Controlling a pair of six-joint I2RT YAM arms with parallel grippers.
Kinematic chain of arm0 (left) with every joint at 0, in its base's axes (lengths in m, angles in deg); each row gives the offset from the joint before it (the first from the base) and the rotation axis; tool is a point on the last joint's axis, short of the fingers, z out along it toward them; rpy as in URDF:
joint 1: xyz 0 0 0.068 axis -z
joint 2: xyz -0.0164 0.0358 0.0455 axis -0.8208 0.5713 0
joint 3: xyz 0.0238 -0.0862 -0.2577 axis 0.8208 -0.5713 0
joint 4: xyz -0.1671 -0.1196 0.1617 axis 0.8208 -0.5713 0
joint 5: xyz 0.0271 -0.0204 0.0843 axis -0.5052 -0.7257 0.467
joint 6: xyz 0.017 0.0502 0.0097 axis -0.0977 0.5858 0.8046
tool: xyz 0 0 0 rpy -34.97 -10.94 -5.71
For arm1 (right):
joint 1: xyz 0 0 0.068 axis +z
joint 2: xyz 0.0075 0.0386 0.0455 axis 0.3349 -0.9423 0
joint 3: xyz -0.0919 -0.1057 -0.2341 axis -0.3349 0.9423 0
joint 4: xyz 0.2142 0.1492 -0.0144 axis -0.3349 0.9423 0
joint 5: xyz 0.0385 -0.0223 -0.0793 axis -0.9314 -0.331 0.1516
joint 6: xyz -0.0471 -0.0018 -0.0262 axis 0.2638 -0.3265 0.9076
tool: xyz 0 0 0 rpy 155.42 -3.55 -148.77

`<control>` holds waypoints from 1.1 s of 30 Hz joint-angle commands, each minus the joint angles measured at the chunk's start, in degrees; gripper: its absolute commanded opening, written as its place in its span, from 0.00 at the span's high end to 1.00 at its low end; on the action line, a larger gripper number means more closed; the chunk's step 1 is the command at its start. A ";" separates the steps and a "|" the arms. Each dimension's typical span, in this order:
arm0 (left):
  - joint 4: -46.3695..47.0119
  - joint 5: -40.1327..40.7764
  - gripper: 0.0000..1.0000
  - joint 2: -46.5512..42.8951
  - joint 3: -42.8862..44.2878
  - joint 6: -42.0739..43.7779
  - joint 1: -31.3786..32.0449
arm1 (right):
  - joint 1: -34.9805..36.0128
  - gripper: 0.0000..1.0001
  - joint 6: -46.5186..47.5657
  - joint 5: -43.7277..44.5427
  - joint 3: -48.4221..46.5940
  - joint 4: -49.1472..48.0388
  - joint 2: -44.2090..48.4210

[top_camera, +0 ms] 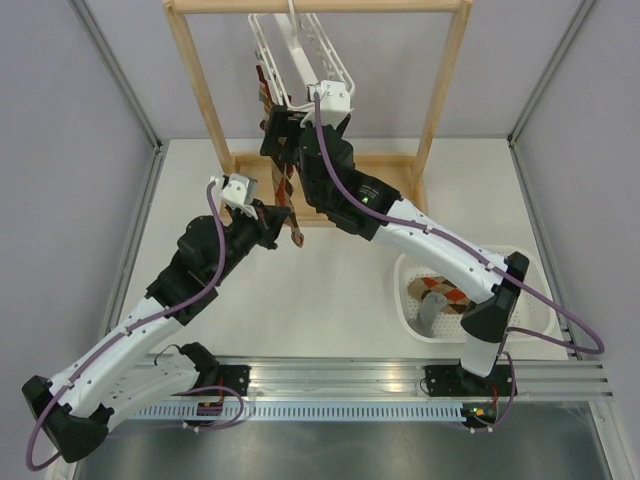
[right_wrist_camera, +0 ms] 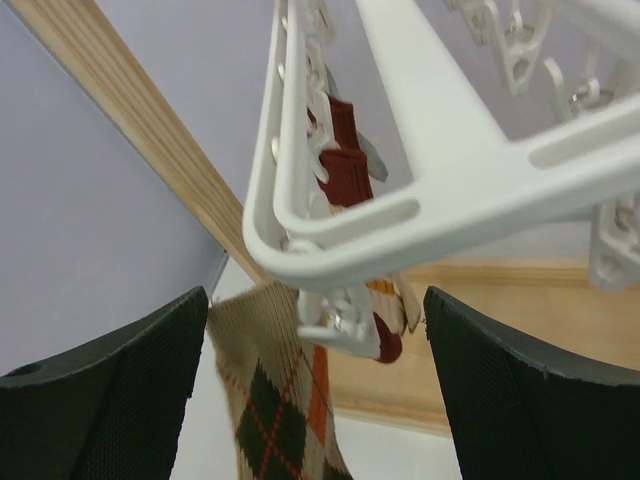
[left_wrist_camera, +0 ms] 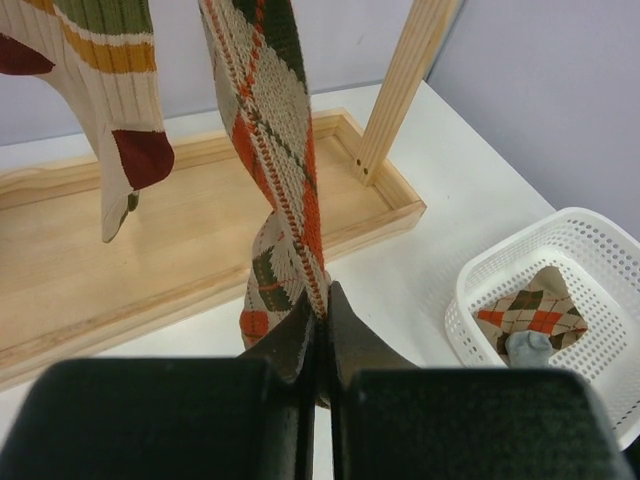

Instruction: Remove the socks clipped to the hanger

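Note:
The white hanger [top_camera: 300, 50] hangs from the wooden rack's top bar. Clipped to its near corner is a brown, red and cream argyle sock [left_wrist_camera: 270, 130], hanging down twisted. My left gripper [left_wrist_camera: 322, 300] is shut on this sock's lower end, well above the table. In the right wrist view my right gripper [right_wrist_camera: 315, 320] is open under the hanger's corner [right_wrist_camera: 450, 190]. Its fingers [right_wrist_camera: 120, 390] stand on either side of the white clip [right_wrist_camera: 335, 320] that holds the argyle sock [right_wrist_camera: 270, 400], without touching it. A striped sock [left_wrist_camera: 115, 80] hangs beside it.
The wooden rack has a tray-like base [left_wrist_camera: 150, 250] and upright posts [left_wrist_camera: 400, 90] close behind both grippers. A white perforated basket [top_camera: 410, 300] at the right holds a grey sock [top_camera: 432, 312] and an argyle sock [top_camera: 452, 296]. Grey walls enclose the table.

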 commanded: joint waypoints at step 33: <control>0.78 -1.64 0.98 0.99 0.38 0.93 0.25 | 6.23 0.09 -5.08 -3.49 8.43 -7.15 4.47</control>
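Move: The argyle sock's clipped cuff is about 3 cm left of the open right hand, barely 1 cm ahead and level with it. Its clip sits directly ahead by 1 cm at the same height, with the hanger's near corner 4 cm above and 2 cm left of the hand. The striped sock hangs 10 cm farther out and 1 cm left, slightly lower. From the left hand, which already holds the argyle sock near its toe, the cuff lies some 15 cm up, 7 cm forward and straight over sideways. The argyle sock stays pinched low down in the left hand, which hardly shifts, while the right hand backs off about 6 cm from its clip and the hanger corner, dipping and swinging right at first. It then sweeps some 7 cm left and turns about 10 degrees counter-clockwise, bringing the cuff between its still wide-open fingers' line, and finally eases slightly forward and up. ##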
